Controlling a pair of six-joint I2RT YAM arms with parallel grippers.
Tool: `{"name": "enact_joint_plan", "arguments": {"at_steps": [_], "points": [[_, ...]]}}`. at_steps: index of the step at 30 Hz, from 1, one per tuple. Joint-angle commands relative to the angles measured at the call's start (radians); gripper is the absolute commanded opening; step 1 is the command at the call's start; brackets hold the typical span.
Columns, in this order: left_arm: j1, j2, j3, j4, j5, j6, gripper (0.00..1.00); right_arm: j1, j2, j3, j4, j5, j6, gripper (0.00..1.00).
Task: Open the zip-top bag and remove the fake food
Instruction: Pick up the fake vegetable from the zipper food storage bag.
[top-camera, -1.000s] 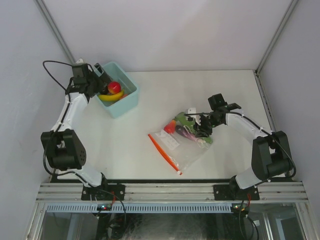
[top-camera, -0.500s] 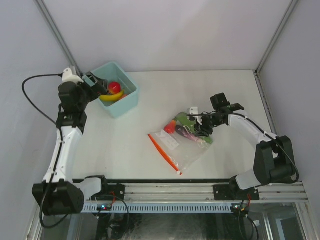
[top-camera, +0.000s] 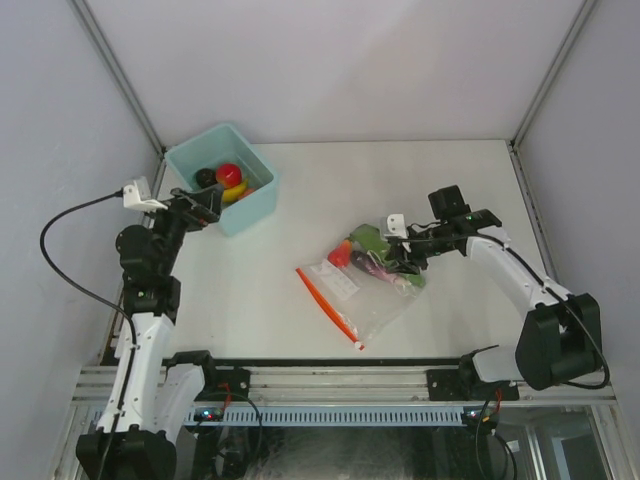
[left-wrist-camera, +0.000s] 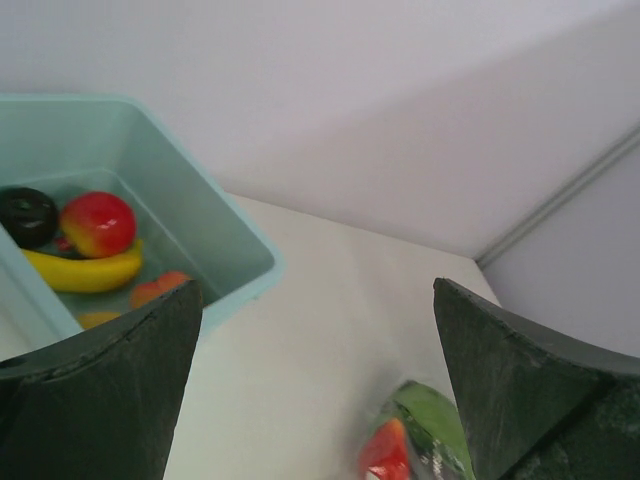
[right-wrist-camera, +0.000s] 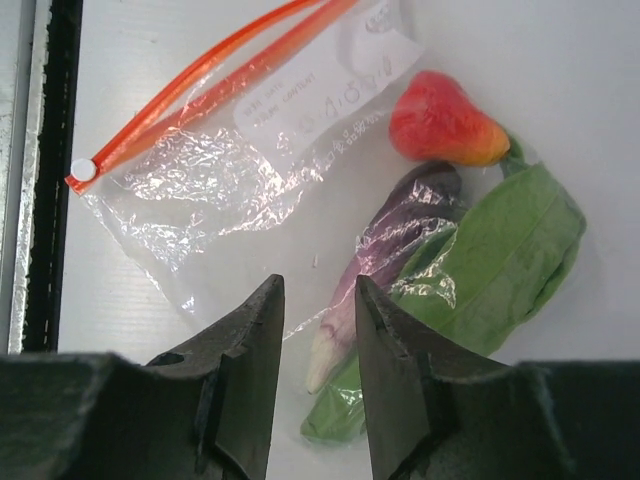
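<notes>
The clear zip-top bag (top-camera: 368, 293) (right-wrist-camera: 215, 175) lies flat mid-table, its orange-red zip strip (top-camera: 327, 303) (right-wrist-camera: 200, 75) toward the near left. Fake food sits at its far end: a red piece (right-wrist-camera: 445, 125), a purple eggplant (right-wrist-camera: 400, 225) and a green leaf (right-wrist-camera: 505, 250). My right gripper (top-camera: 406, 257) (right-wrist-camera: 318, 300) hovers over that end, jaws a narrow gap apart with nothing between them. My left gripper (top-camera: 198, 207) (left-wrist-camera: 318, 400) stands wide open and empty, just in front of the bin. More fake food lies in the bin: red apple (left-wrist-camera: 98, 224), yellow banana (left-wrist-camera: 85, 272), dark round piece (left-wrist-camera: 28, 215).
The light teal bin (top-camera: 255, 205) (left-wrist-camera: 215, 245) stands at the far left of the white table. Side walls close in left and right. A metal rail (top-camera: 340, 382) runs along the near edge.
My left arm has risen at the bin's edge, empty. My right gripper has risen slightly over the bag. The bag has not moved.
</notes>
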Motion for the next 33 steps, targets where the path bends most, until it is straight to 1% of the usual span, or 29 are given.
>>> {"name": "enact_joint_plan", "arguments": {"at_steps": [1,3,5,8,12,14,16,19,21,27,30,33], "points": [[0.006,-0.017,-0.058,0.169,0.169,-0.126,1.0,-0.011,-0.07,0.035,-0.01,-0.091,-0.033,0.35],[0.004,-0.017,-0.092,0.215,0.229,-0.159,1.0,-0.014,-0.089,0.04,-0.01,-0.104,-0.034,0.36],[-0.01,-0.02,-0.121,0.243,0.266,-0.173,0.97,-0.016,-0.111,0.046,-0.012,-0.112,-0.032,0.36],[-0.076,-0.036,-0.154,0.232,0.265,-0.141,0.95,-0.013,-0.135,0.069,-0.034,-0.117,-0.028,0.41],[-0.221,-0.077,-0.174,0.115,0.176,-0.012,0.93,-0.001,-0.165,0.125,-0.091,-0.078,-0.045,0.45],[-0.296,-0.095,-0.187,0.082,0.125,0.034,0.91,0.005,-0.183,0.145,-0.106,-0.07,-0.044,0.48],[-0.362,-0.11,-0.213,0.074,0.072,0.056,0.89,0.014,-0.203,0.159,-0.118,-0.086,-0.045,0.54],[-0.464,-0.122,-0.254,0.073,-0.009,0.08,0.87,0.041,-0.238,0.162,-0.122,-0.116,-0.047,0.66],[-0.529,-0.113,-0.284,0.084,-0.055,0.088,0.85,0.062,-0.233,0.177,-0.161,-0.142,-0.076,0.71],[-0.69,-0.04,-0.333,0.118,-0.135,0.101,0.73,0.12,-0.176,0.186,-0.246,-0.139,-0.138,0.76],[-0.752,0.01,-0.343,0.127,-0.184,0.104,0.67,0.118,-0.148,0.179,-0.244,-0.12,-0.139,0.76],[-0.794,0.071,-0.35,0.138,-0.216,0.1,0.63,0.112,-0.138,0.151,-0.203,-0.098,-0.113,0.76]]}}
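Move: The bag's red zip mouth lies about 14 cm back and 25 cm to the right of the left hand, some 33 cm below. From that hand the red pepper in the bag is level ahead and 28 cm right, and the blue bin 20 cm ahead and 3 cm left. From the right hand the mouth is 6 cm back, 14 cm left and 14 cm down; the eggplant is 5 cm ahead and 3 cm left, the green vegetable 7 cm ahead and 1 cm right, both 12 cm down. The empty left hand leaves the bin side and sweeps about 19 cm right while sinking 15 cm and drawing back 10 cm towards the bag's zip mouth, the drop steepening late as it turns some 35 degrees clockwise, tips a little downward and narrows its fingers from wide open to about two-thirds. The right hand, already clear above the bag, rises roughly 10 cm off the vegetables, then draws back and slightly left and starts to sink again, its fingers spreading from a third to three-quarters open. ##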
